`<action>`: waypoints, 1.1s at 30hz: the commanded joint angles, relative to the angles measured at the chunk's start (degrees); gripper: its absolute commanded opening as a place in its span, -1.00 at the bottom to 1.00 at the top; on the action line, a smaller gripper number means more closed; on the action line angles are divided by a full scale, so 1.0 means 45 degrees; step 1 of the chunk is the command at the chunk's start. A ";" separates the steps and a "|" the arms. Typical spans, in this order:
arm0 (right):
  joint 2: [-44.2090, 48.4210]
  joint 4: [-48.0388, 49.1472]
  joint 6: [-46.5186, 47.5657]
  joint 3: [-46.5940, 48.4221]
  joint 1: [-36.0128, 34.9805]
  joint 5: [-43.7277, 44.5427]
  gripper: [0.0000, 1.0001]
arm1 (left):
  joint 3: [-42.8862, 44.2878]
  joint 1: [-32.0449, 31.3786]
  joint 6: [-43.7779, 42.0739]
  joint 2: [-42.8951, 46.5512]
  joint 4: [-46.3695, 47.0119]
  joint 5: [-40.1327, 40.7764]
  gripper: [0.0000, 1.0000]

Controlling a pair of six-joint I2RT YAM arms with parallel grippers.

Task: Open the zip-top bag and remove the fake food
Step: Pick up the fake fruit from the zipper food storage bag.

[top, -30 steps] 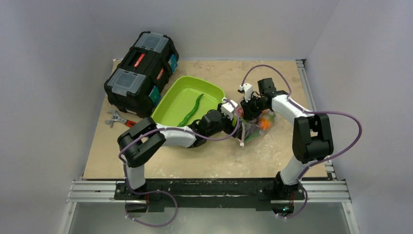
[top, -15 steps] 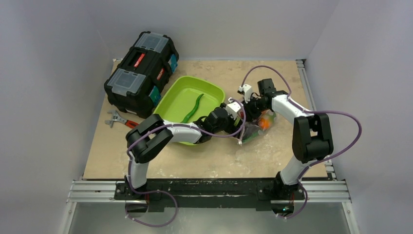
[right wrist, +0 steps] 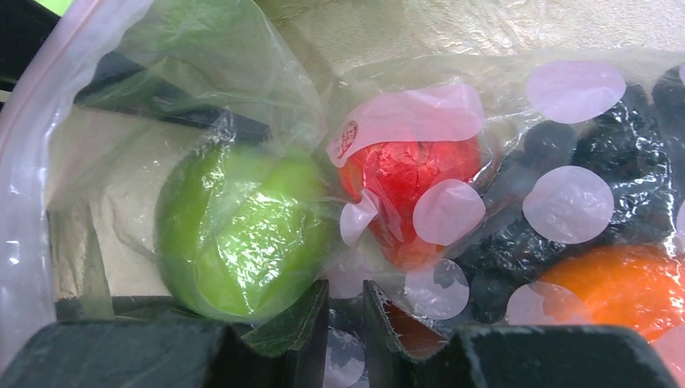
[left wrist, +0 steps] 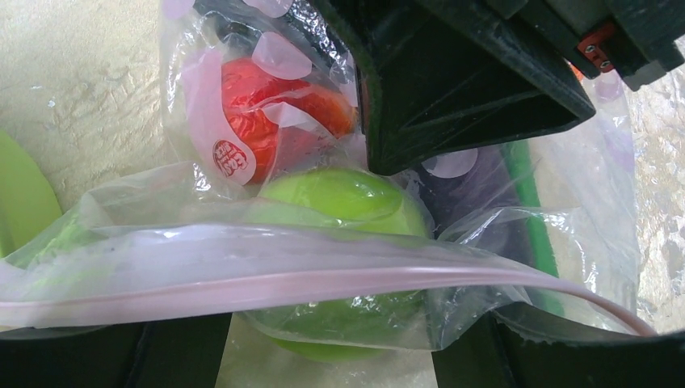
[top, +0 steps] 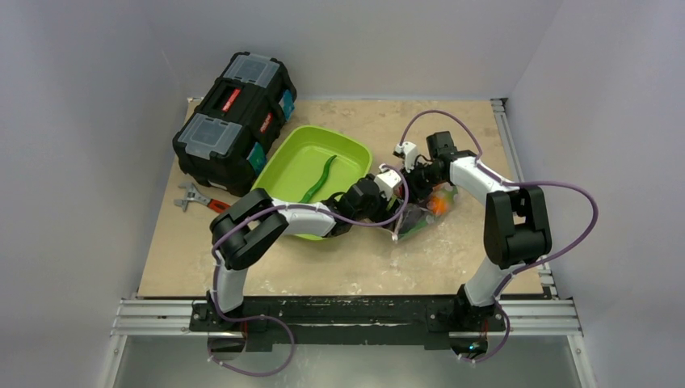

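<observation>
The zip-top bag [top: 423, 218] lies crinkled right of the tray, its pale pink zip strip [left wrist: 266, 287] running across the left wrist view. Some of the fake food is inside: a lime-green ball [left wrist: 343, 198], a red pepper [right wrist: 408, 182], a dark purple eggplant [right wrist: 590, 162] and an orange fruit [right wrist: 614, 283]. My left gripper [left wrist: 333, 327] is open at the bag's mouth, one finger either side of the ball [right wrist: 234, 242], film draped over both. My right gripper [right wrist: 346, 287] is slightly open among the bag's film beside the ball. A long green pod [top: 319, 182] lies in the tray.
The lime-green tray [top: 283, 166] sits just left of the bag, under my left forearm. A black toolbox [top: 234, 121] stands at the back left. A red-handled wrench [top: 198, 200] lies in front of it. Both arms crowd together over the bag.
My left arm has pushed to the right, bringing its gripper further into the bag's mouth. The right gripper and the bag have stayed put.
</observation>
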State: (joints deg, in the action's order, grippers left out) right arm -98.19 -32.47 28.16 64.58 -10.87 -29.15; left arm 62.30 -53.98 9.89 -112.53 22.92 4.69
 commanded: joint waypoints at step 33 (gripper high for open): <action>0.7021 -0.5596 0.7990 -0.1514 0.0202 -0.3413 0.79 | -0.2308 0.0120 0.2177 0.4084 -0.1900 -0.2534 -1.00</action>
State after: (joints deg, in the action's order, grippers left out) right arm -68.88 -46.30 48.75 61.80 -10.17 -40.99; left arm 51.46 -53.74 17.28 -94.28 12.36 -4.38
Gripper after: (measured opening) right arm 0.869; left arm 0.748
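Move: Already pinched between the left fingers at the bag's mouth is the green fruit; the green tray's middle lies about 22 cm left of that hand, 8 cm ahead and 3 cm lower. In the bag, the red fruit is some 6 cm ahead and 4 cm right of the left hand, the orange fruit about 12 cm right, level with it. From the right hand, fingers down on the bag, the green fruit is 6 cm left and 2 cm back. Keeping its pinch on the green fruit, the left hand pulls some 7 cm back and 4 cm left, arching up about 7 cm before sinking to end 4 cm higher. The right hand stays nearly still on the bag at first, then opens wide, comes free and rises some 13 cm while drawing back about 7 cm, turning counter-clockwise and tipping its fingers up. ##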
